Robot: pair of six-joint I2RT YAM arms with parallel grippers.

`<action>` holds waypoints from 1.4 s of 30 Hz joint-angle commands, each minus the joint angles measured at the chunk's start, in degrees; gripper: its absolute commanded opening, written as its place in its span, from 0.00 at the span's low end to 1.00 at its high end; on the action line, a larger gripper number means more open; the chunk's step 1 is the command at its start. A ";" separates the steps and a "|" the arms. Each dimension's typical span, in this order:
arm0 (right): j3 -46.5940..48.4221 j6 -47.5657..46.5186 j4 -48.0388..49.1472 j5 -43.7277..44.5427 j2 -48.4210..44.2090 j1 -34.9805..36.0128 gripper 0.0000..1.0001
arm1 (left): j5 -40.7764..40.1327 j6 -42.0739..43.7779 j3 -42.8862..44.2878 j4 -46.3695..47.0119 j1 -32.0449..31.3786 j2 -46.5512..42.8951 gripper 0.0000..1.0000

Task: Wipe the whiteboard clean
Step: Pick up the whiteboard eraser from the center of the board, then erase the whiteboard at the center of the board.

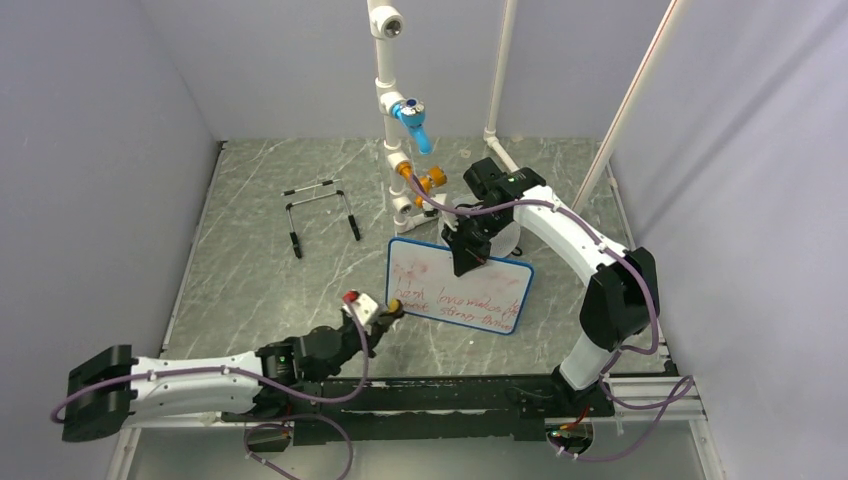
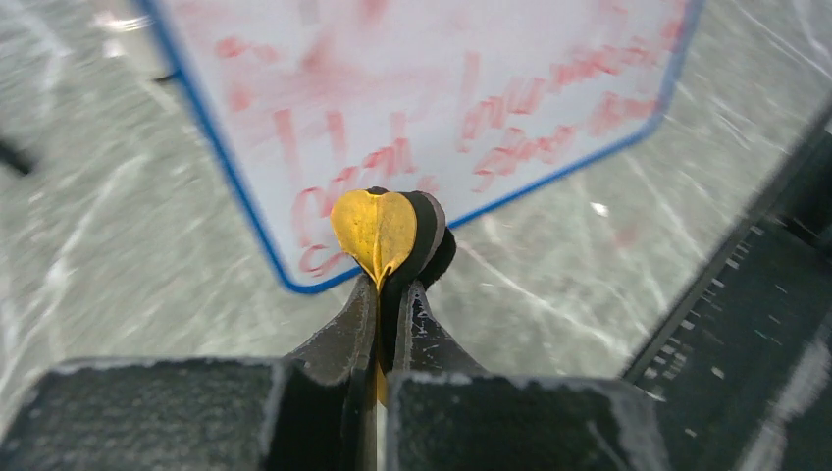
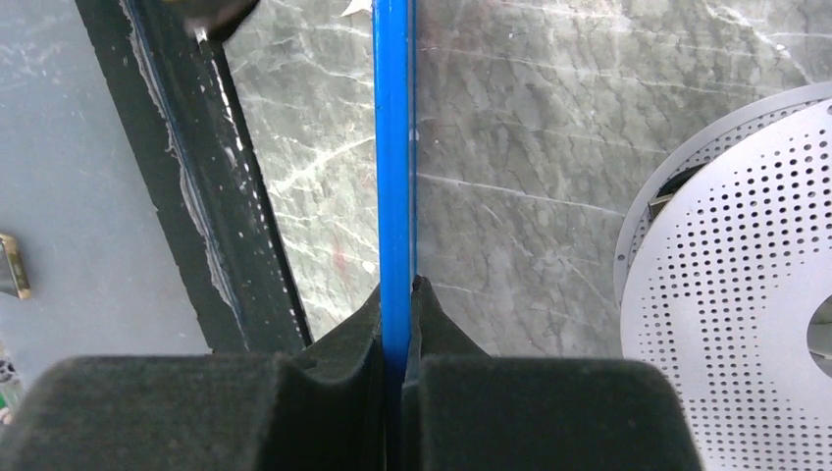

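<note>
The whiteboard point(image 1: 440, 278), white with a thin blue frame and red handwriting, is held tilted above the table. Its top edge is pinched by my right gripper point(image 1: 467, 262); in the right wrist view the jaws point(image 3: 400, 289) are shut on the blue frame point(image 3: 394, 147). My left gripper point(image 1: 392, 313) is at the board's lower left corner, shut on a small yellow-and-black eraser pad point(image 2: 378, 228). In the left wrist view the pad sits just in front of the board's point(image 2: 432, 59) blue corner, over smeared red writing; I cannot tell whether it touches.
A round grey perforated disc point(image 3: 736, 285) lies behind the board. A white pipe assembly with a blue valve point(image 1: 410, 115) rises at the back centre. A black wire stand point(image 1: 320, 210) stands back left. A black rail point(image 1: 450, 395) runs along the near edge.
</note>
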 commanded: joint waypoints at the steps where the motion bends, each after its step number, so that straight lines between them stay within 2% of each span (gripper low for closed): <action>1: -0.28 6.33 7.44 -1.59 -2.60 0.21 0.00 | -6.89 -4.11 -4.79 3.57 3.72 -8.57 0.00; 3: -0.71 6.32 7.38 -2.64 -2.81 0.30 0.00 | -7.98 -2.87 -5.72 3.80 4.42 -11.01 0.00; 6: -1.90 6.72 7.76 -3.52 -3.39 0.44 0.00 | -9.71 1.02 -5.30 6.45 4.82 -9.73 0.00; 12: -3.37 6.87 8.49 -4.20 -5.94 0.95 0.00 | -11.89 10.59 -0.83 18.99 4.95 2.65 0.00; 15: -4.61 6.07 8.88 -4.36 -8.44 0.95 0.00 | -12.24 12.97 0.97 22.02 4.95 7.29 0.00; 23: -7.96 3.31 9.07 -3.22 -11.86 0.98 0.00 | -12.12 12.32 0.08 22.36 4.95 4.99 0.00; 29: -10.39 4.35 11.27 -0.90 -13.22 1.02 0.00 | -11.88 9.93 1.10 18.77 5.34 4.94 0.00; 36: -10.64 5.85 12.39 -1.77 -12.05 0.98 0.00 | -14.40 11.13 6.03 22.98 5.44 15.65 0.00; 42: -10.83 5.72 12.15 -2.64 -11.63 1.00 0.00 | -19.26 17.01 10.42 28.40 5.39 24.74 0.00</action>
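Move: The left hand already holds the eraser; the whiteboard's upper-left part lies about 9 cm ahead of it, 1 cm to its right and some 3 cm above. The board's middle is about 7 cm ahead, 14 cm right and 4 cm below. The orange tap stands some 23 cm ahead and 7 cm right, roughly level. From the right hand, which still grips the top edge, that upper-left part is about 14 cm left, 1 cm ahead and 1 cm below. Eraser still pinched, the left hand reaches about 8 cm forward and 3 up, onto the whiteboard's upper-left part. ##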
